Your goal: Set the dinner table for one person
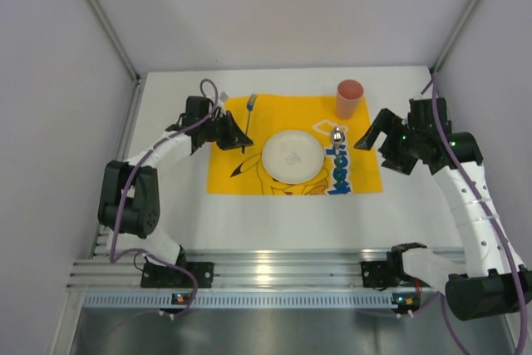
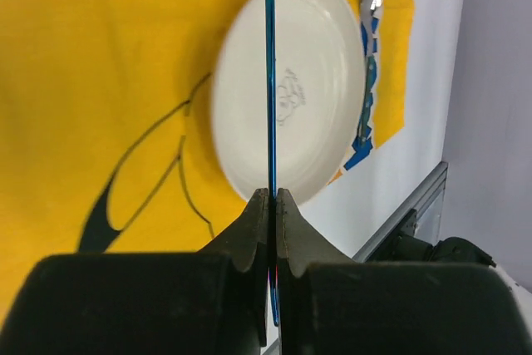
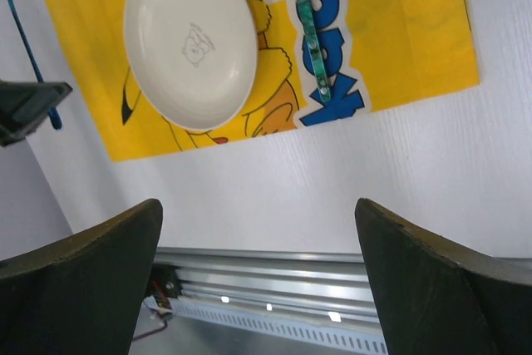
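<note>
On the white dinner table (image 1: 283, 214) lies a yellow cartoon cloth (image 1: 241, 170) with a white plate (image 1: 292, 156) at its middle. My left gripper (image 1: 235, 135) is shut on the handle of a thin blue fork (image 1: 249, 114) over the cloth's left part. In the left wrist view the fork (image 2: 268, 81) runs edge-on from the gripper (image 2: 273, 193) across the plate (image 2: 291, 89). A spoon (image 1: 337, 135) with a green handle lies right of the plate. Just right of the spoon, my right gripper (image 1: 374, 132) is open and empty; its wrist view shows it (image 3: 259, 230) over bare table.
A pink cup (image 1: 349, 98) stands upright at the cloth's far right corner. Grey walls close in on the left, right and back. An aluminium rail (image 1: 274, 272) with the arm bases runs along the near edge. The right wrist view shows plate (image 3: 189, 39), spoon (image 3: 309, 31) and fork (image 3: 25, 39).
</note>
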Motion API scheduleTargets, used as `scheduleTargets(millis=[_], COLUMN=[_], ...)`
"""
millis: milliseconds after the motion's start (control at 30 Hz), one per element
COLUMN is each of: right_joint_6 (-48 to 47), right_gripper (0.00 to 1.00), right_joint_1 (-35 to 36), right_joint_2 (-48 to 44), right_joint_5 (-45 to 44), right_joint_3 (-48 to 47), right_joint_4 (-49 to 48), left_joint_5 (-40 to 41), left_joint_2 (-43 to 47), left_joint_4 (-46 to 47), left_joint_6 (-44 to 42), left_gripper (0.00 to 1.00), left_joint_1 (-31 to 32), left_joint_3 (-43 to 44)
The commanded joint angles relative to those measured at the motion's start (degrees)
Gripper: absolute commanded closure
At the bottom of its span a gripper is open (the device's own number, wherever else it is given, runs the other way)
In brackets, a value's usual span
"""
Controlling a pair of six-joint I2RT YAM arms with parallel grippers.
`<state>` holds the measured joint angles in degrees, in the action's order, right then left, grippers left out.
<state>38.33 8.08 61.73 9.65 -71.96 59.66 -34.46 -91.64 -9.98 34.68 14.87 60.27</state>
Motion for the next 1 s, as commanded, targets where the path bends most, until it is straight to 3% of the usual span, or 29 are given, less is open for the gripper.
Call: scheduleTargets(millis=[0, 133, 233, 333, 367, 400, 567, 700, 833, 933, 967], right_joint_6=[-1.1, -1.1, -1.4, -1.3, -1.6, -1.7, -2.9, -3.6, -5.0, -7.1, -7.6], right_gripper=[0.0, 0.0, 0.0, 0.0, 0.0, 0.0, 0.0, 0.0, 0.0, 0.0, 0.0], right_joint_1=[-0.3, -0.5, -1.1, -1.8, -1.9, -2.0, -2.3, -2.3, -2.2, -1.8, -1.5], right_joint_2=[-0.7, 0.2, 1.0, 1.3, 1.3, 1.3, 1.0, 0.5, -1.3, -3.5, -4.7], right_joint_5=[2.5, 2.8, 2.7, 2.9, 2.9, 3.0, 3.1, 3.2, 3.2, 4.1, 4.6], right_joint_3=[4.4, 5.7, 4.9, 4.5, 4.6, 4.8, 6.7, 7.3, 6.4, 4.8, 4.4], right_joint_4=[0.5, -0.2, -0.2, -0.3, -0.3, -0.5, -1.1, -1.2, -1.2, -1.6, -2.3], left_joint_5=[-12.2, -12.8, -10.3, -5.0, -3.5, -2.0, -1.9, 1.9, 12.8, 32.4, 35.3], left_joint_2=[-9.1, -18.2, -20.4, -19.9, -19.8, -19.2, -15.4, -9.6, -2.2, 5.6, 8.1], left_joint_4=[-3.1, -12.8, -19.4, -23.1, -24.7, -25.5, -26.6, -27.9, -28.4, -24.1, -17.8], left_joint_6=[-4.7, -9.4, -10.9, -10.2, -10.3, -10.3, -10.9, -11.6, -12.2, -13.2, -14.2], left_gripper=[1.0, 1.0, 1.0, 0.87, 0.79, 0.62, 0.36, 0.32, 0.32, 0.35, 0.36], left_joint_1=[-5.8, -6.8, -7.1, -7.9, -8.1, -8.5, -8.7, -8.7, -9.2, -9.2, -9.2], left_joint_3=[4.4, 14.7, 16.7, 14.6, 14.1, 12.1, 6.7, 4.3, 4.8, 2.7, 0.7])
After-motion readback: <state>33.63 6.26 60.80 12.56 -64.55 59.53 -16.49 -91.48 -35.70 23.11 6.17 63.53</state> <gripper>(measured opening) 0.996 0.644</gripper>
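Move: The left hand holds the fork near its handle end. The spot for it, on the yellow mat beside the plate, centres about 5 cm ahead, 3 cm left and some 12 cm below. The plate's middle is roughly 15 cm to the hand's right and 3 cm ahead; the spoon lies beyond it, about 30 cm right and 2 cm ahead. From the right hand, the fork's spot is some 42 cm left, 16 cm ahead and 22 cm below. Still pinching the fork, the left hand sinks about 9 cm onto the mat left of the plate, first easing forward and left while its fingers tip down, then opens and lets go. It draws back some 6 cm, then swings left off the mat, rising about 5 cm and rolling its left side up. The empty, open right hand dips about 4 cm. ##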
